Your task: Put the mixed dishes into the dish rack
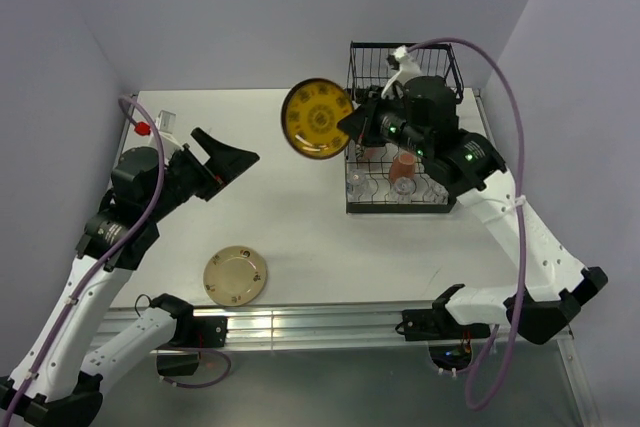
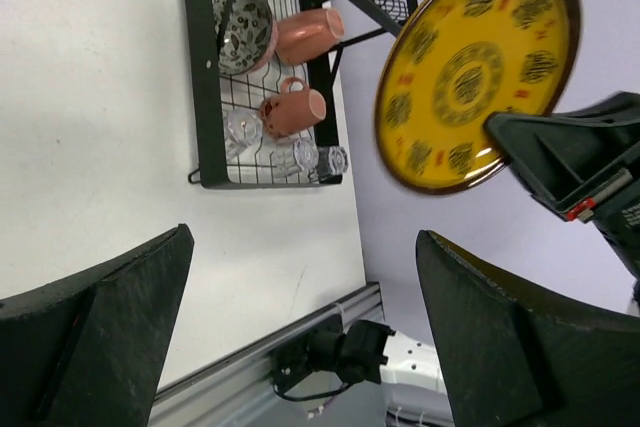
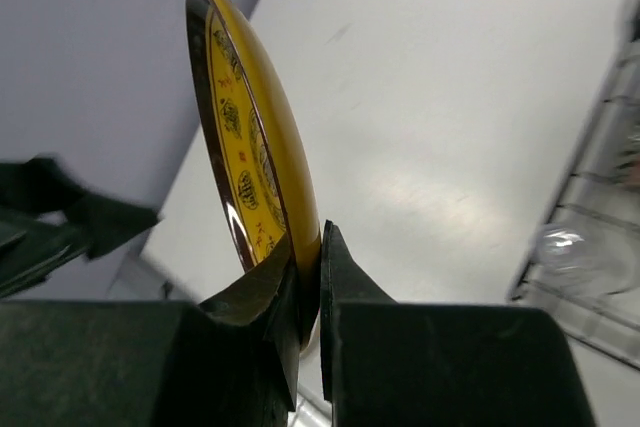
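The yellow patterned plate [image 1: 317,118] hangs on edge above the table, just left of the black wire dish rack [image 1: 352,147]. My right gripper [image 1: 349,125] is shut on its rim; in the right wrist view the rim of the plate [image 3: 255,147] is pinched between the two fingers of the gripper [image 3: 318,237]. My left gripper [image 1: 226,161] stands wide open and empty a short way left of the plate [image 2: 470,72]. Inside the rack [image 2: 205,67] are a dark patterned bowl [image 2: 243,29], two orange mugs [image 2: 310,35] [image 2: 295,110] and clear glasses [image 2: 243,129]. A tan speckled plate [image 1: 236,276] lies flat near the front edge.
The rack's taller basket section [image 1: 405,62] stands against the back wall. The right arm [image 1: 470,162] reaches over the rack. An aluminium rail [image 1: 300,325] runs along the table's near edge. Walls close the table in at the left, back and right.
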You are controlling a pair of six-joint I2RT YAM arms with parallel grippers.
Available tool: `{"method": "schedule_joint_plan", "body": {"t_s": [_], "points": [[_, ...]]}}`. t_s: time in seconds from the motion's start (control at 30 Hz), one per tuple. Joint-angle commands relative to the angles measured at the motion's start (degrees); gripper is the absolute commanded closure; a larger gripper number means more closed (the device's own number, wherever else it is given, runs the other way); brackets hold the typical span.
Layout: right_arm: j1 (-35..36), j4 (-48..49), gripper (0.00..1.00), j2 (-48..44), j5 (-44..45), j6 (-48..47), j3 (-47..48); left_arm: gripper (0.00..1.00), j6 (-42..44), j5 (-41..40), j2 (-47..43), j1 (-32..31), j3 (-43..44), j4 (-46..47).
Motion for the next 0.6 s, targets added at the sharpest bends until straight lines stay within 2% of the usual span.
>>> {"method": "schedule_joint_plan", "body": {"t_s": [0.0, 0.2, 0.4, 0.57], "points": [[-0.02, -0.74, 1.0, -3.87, 22.09, -6.61, 4.61, 0.01, 2.19, -3.03, -0.03, -0.01, 2.97, -0.25], [-0.2, 0.23, 1.0, -3.88, 46.9, -13.9, 7.24, 0.01, 2.98, -1.1, 1.28, -0.01, 0.08, 2.29], [-0.29, 5.14, 1.0, -1.77, 63.18, -17.78, 8.57, 0.01, 2.89, 1.37, 3.3, -0.01, -3.18, 5.37], [-0.81, 7.96, 1.0, 4.91, 70.59, -20.85, 11.73, 0.01, 3.51, 2.16, 4.89, -0.01, -3.97, 6.95]]}}
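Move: The brown-rimmed yellow plate is already pinched by its rim in the right hand. The dish rack's empty upper tier lies about 26 cm ahead of that hand, 18 cm to its right and 14 cm below. In the lower rack, some 30 cm down, the patterned bowl sits 19 cm ahead and 9 cm right, and the small mug 10 cm ahead and 17 cm right. The left hand has the upper tier about 33 cm ahead, 38 cm right and 12 cm below. The yellow plate, still held by its rim, is swung fast to the right across the front of the rack towards the upper tier, some 18 cm, rising and going a little forward as the right arm carries it. The wrist turns about 55 degrees clockwise, bringing the fingers nearly level and pointing forward. The open left hand sinks about 4 cm, easing forward. ##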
